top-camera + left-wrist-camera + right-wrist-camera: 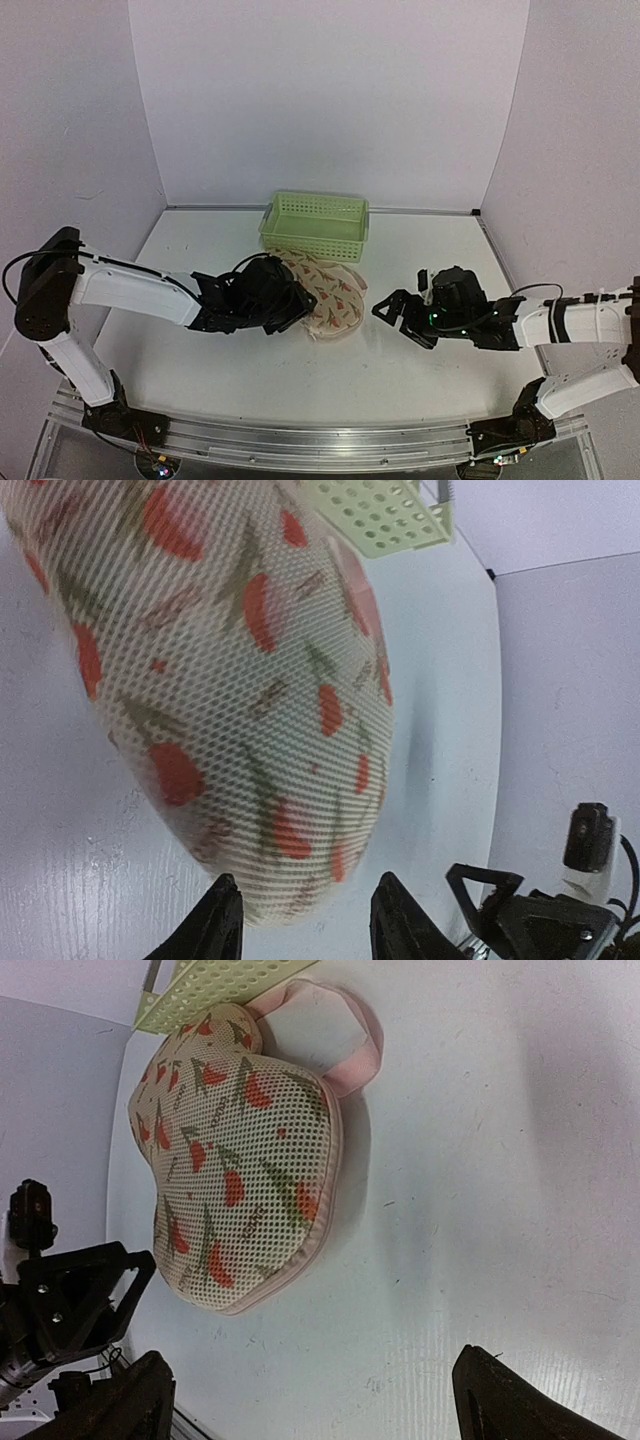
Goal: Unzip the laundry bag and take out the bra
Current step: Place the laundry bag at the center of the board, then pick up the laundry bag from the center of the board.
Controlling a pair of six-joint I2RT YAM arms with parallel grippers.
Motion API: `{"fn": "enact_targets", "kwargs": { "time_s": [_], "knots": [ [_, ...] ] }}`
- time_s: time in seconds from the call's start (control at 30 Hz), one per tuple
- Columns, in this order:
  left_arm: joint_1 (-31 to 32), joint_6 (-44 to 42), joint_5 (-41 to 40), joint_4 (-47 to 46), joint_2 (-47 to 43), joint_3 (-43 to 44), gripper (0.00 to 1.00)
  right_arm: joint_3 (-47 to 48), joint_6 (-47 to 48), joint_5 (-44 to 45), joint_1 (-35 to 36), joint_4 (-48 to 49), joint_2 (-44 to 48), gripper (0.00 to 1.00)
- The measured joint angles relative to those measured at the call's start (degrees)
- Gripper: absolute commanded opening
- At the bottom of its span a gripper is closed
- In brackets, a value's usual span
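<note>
The laundry bag (328,290) is a cream mesh pouch with red leaf sprigs and pink edging, lying on the white table in front of the basket. It fills the left wrist view (230,680) and sits left of centre in the right wrist view (235,1180). My left gripper (297,303) is open, and its fingertips (218,920) straddle the bag's near end. My right gripper (388,308) is open and empty, a short way right of the bag. A pale pink rounded piece (335,1035) shows at the bag's far side. I cannot tell whether it is the bra.
A light-green perforated basket (315,224) stands just behind the bag, near the back wall, and its corner shows in the left wrist view (385,515). White walls close in the table on three sides. The other arm's gripper shows in each wrist view.
</note>
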State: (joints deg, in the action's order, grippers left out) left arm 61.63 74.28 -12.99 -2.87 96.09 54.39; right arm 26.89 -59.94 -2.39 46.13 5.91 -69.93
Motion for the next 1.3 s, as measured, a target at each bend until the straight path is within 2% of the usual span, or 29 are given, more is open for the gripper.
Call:
{"fn": "enact_targets", "kwargs": {
  "time_s": [0.2,0.37,0.53,0.67,1.03,1.17,1.3],
  "knots": [
    [0.0,-7.0,-4.7,5.4,-9.6,0.0,0.64,3.6,-2.0,-0.2,2.5,4.8,-8.7,0.96],
    [-1.7,-16.2,-8.2,12.9,-14.1,3.5,0.66,8.4,-4.7,-0.3,4.4,9.1,-18.0,0.93],
    [-8.2,-23.2,-7.7,16.8,-17.7,3.9,0.68,12.5,-7.9,-0.2,5.9,13.6,-25.1,0.88],
    [-11.8,-26.7,-7.6,18.5,-20.0,3.9,0.69,14.3,-10.0,0.1,6.3,15.6,-28.3,0.86],
    [-12.6,-31.6,-7.7,21.0,-24.2,3.1,0.72,16.1,-15.4,1.6,8.2,17.5,-33.8,0.84],
    [-12.7,-32.5,-7.8,21.5,-24.2,2.7,0.72,15.9,-16.9,3.0,9.1,17.6,-33.9,0.79],
    [-12.8,-32.7,-7.8,21.7,-24.2,2.5,0.72,15.9,-17.8,3.8,9.2,18.7,-34.1,0.68]
  ]
}}
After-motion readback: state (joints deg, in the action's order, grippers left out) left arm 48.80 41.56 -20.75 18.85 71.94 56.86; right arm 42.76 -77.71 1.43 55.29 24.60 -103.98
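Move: The laundry bag's middle lies some 6 cm ahead of the left hand, 4 cm to its right and 6 cm below. From the right hand, the bag's middle is about 17 cm to the left, 7 cm ahead and 6 cm below; the bag's near right corner is roughly 12 cm left, 2 cm ahead and 6 cm below. The green basket stands about 15 cm beyond the bag's middle and level with it sideways. Raise the left gripper clear of the bag by about 12 cm while backing it off some 14 cm to the left and a little forward, opening the fingers further and tipping them up. At the same time bring the right gripper about 11 cm left, sinking 5 cm and easing slightly forward, to the bag's near right corner, and start narrowing its wide-open fingers around it. ##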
